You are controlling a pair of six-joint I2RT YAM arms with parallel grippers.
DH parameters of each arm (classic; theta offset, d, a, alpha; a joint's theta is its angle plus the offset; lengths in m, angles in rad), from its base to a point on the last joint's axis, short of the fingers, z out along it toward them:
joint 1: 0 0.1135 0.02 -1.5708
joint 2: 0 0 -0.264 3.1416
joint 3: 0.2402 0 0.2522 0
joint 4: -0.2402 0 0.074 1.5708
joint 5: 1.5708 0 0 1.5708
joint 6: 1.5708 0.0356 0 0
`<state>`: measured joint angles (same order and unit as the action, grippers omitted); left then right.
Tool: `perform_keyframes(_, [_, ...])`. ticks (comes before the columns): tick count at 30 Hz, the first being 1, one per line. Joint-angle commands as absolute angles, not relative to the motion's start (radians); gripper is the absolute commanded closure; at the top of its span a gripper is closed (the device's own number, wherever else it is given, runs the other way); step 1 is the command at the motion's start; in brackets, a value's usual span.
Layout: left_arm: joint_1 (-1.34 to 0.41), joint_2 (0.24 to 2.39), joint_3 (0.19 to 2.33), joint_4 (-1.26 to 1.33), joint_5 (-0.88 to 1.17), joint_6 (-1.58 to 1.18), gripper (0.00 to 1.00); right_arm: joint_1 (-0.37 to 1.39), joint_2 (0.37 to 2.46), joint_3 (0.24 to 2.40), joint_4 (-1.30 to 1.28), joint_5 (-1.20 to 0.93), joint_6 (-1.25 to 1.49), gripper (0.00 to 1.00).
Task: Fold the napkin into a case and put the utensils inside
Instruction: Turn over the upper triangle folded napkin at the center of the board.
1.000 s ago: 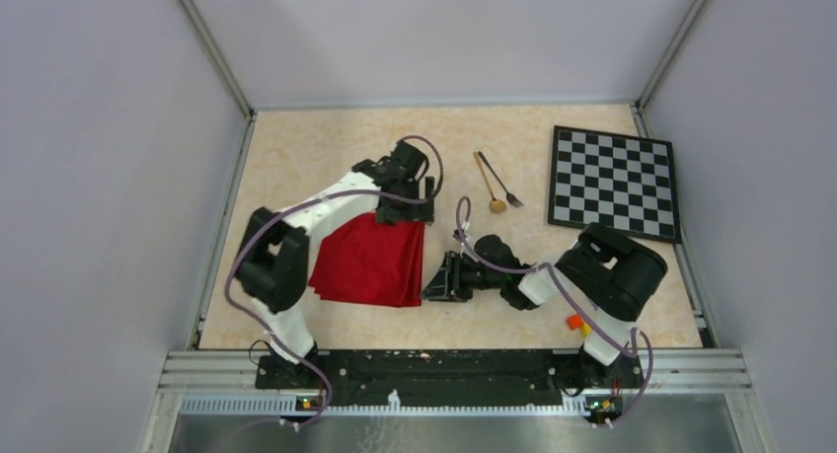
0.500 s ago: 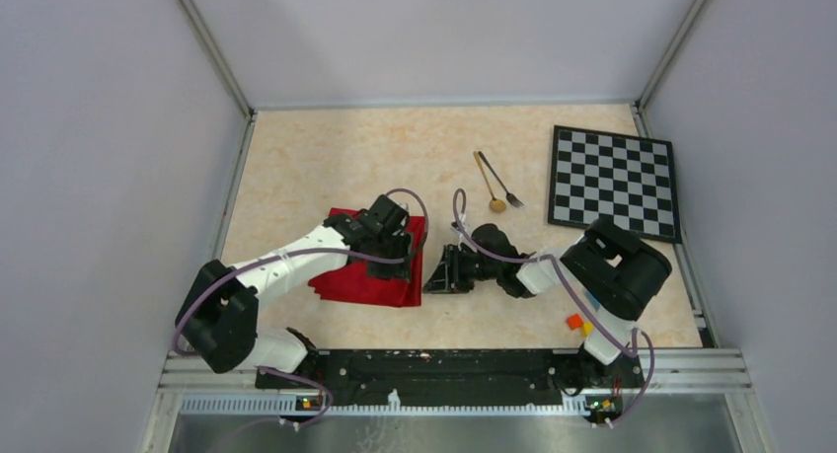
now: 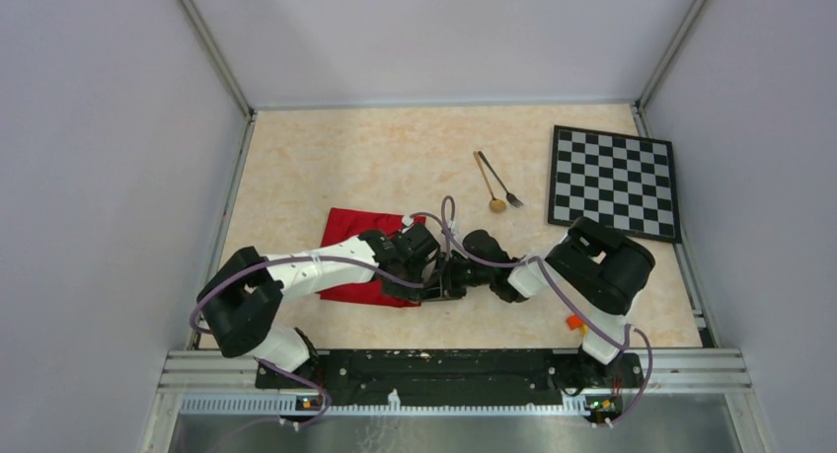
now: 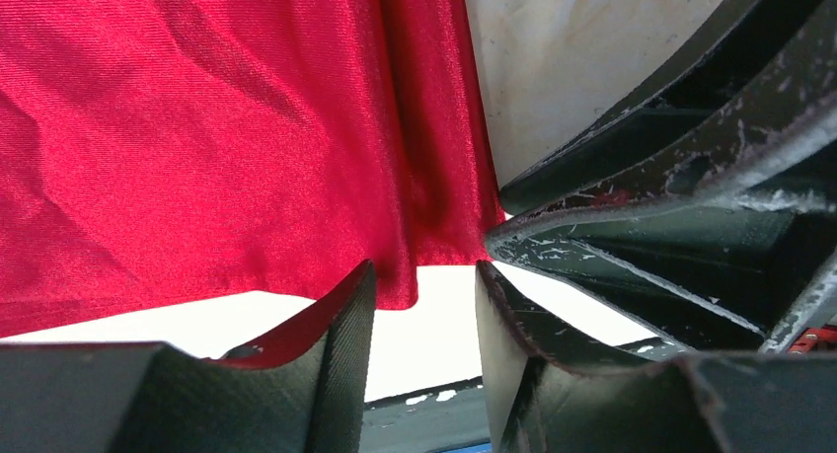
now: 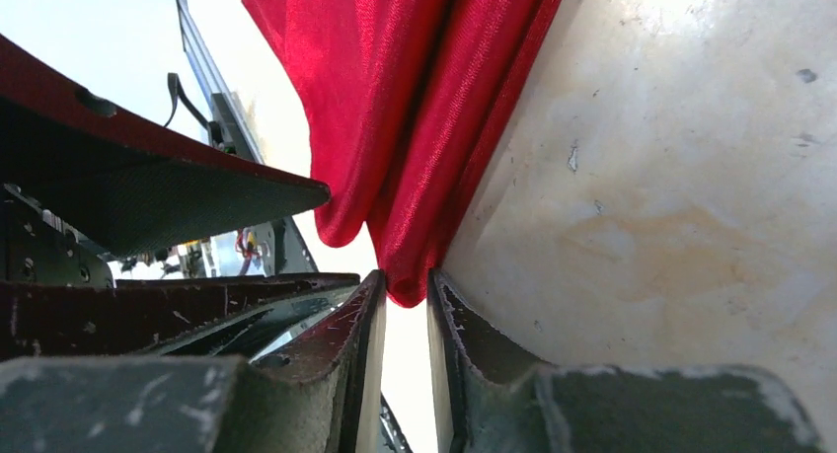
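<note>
The deep-red napkin (image 3: 347, 228) lies folded on the table left of centre, and its near right corner (image 4: 400, 275) reaches both grippers. My left gripper (image 4: 422, 275) is open, with that corner hanging between its fingers against the left one. My right gripper (image 5: 405, 285) faces it, closing on the napkin (image 5: 415, 127) at the corner fold. In the top view the left gripper (image 3: 419, 272) and the right gripper (image 3: 452, 275) nearly touch. The utensils, a gold spoon (image 3: 489, 188) and a dark fork (image 3: 503, 184), lie side by side further back.
A black-and-white checkered board (image 3: 614, 182) lies at the back right. Small orange and yellow blocks (image 3: 574, 323) sit by the right arm's base. A low rail (image 3: 227, 216) borders the table along the near edge, and walls enclose it.
My left arm has swung from the napkin's far edge down to its near right corner, and the cloth now lies flatter. Both grippers' jaws have narrowed. The right gripper has barely moved.
</note>
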<state>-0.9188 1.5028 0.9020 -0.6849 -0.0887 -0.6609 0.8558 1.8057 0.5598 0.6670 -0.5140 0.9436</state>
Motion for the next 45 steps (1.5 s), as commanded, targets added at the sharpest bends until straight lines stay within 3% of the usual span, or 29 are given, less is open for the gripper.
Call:
perform_keyframes(1, [-0.95,1.529,0.919,-0.712,-0.167,-0.702,0.55,0.877,1.831,0.572,0.672,-0.499,0.932,0.79])
perform_keyframes(7, [-0.986,1.58,0.955,-0.752,-0.221,-0.718,0.7,0.884,1.838,0.566,0.678,-0.491,0.933,0.88])
perform_keyframes(13, [-1.007,1.606,0.968,-0.774,-0.265,-0.734,0.73,0.885,1.841,0.562,0.689,-0.489,0.936,0.92])
perform_keyframes(16, [-1.018,1.598,0.973,-0.776,-0.278,-0.749,0.88,0.885,1.843,0.562,0.694,-0.488,0.939,0.95])
perform_keyframes(21, [-1.032,1.531,0.984,-0.752,-0.276,-0.759,1.0,0.887,1.853,0.557,0.732,-0.5,0.955,1.0])
perform_keyframes(45, [-1.066,1.622,1.025,-0.691,-0.187,-0.749,1.0,0.888,1.87,0.526,0.823,-0.506,1.004,1.0])
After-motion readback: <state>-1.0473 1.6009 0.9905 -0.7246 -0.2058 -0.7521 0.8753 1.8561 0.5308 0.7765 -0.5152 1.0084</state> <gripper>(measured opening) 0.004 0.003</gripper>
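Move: The folded napkin's near right corner sits almost under the left fingers, about 2 cm below them and level fore and aft, its layers slightly fanned; for the right hand it lies right between the nearly shut fingertips. From the left hand, the napkin's middle is about 10 cm ahead and 10 cm left, the spoon some 26 cm ahead and 13 cm right, and the fork about 26 cm ahead and 16 cm right. The napkin's near right corner is pinched by both hands: the right hand shuts its fingers on the tip, almost in place, while the left sinks about 1.5 cm, tilting roughly 10 degrees, and closes fully on the layers just beside it. Keeping shut, the left hand then rises about 2 cm and draws some 3 cm right, close against the right fingertips, easing down slightly at the end. ##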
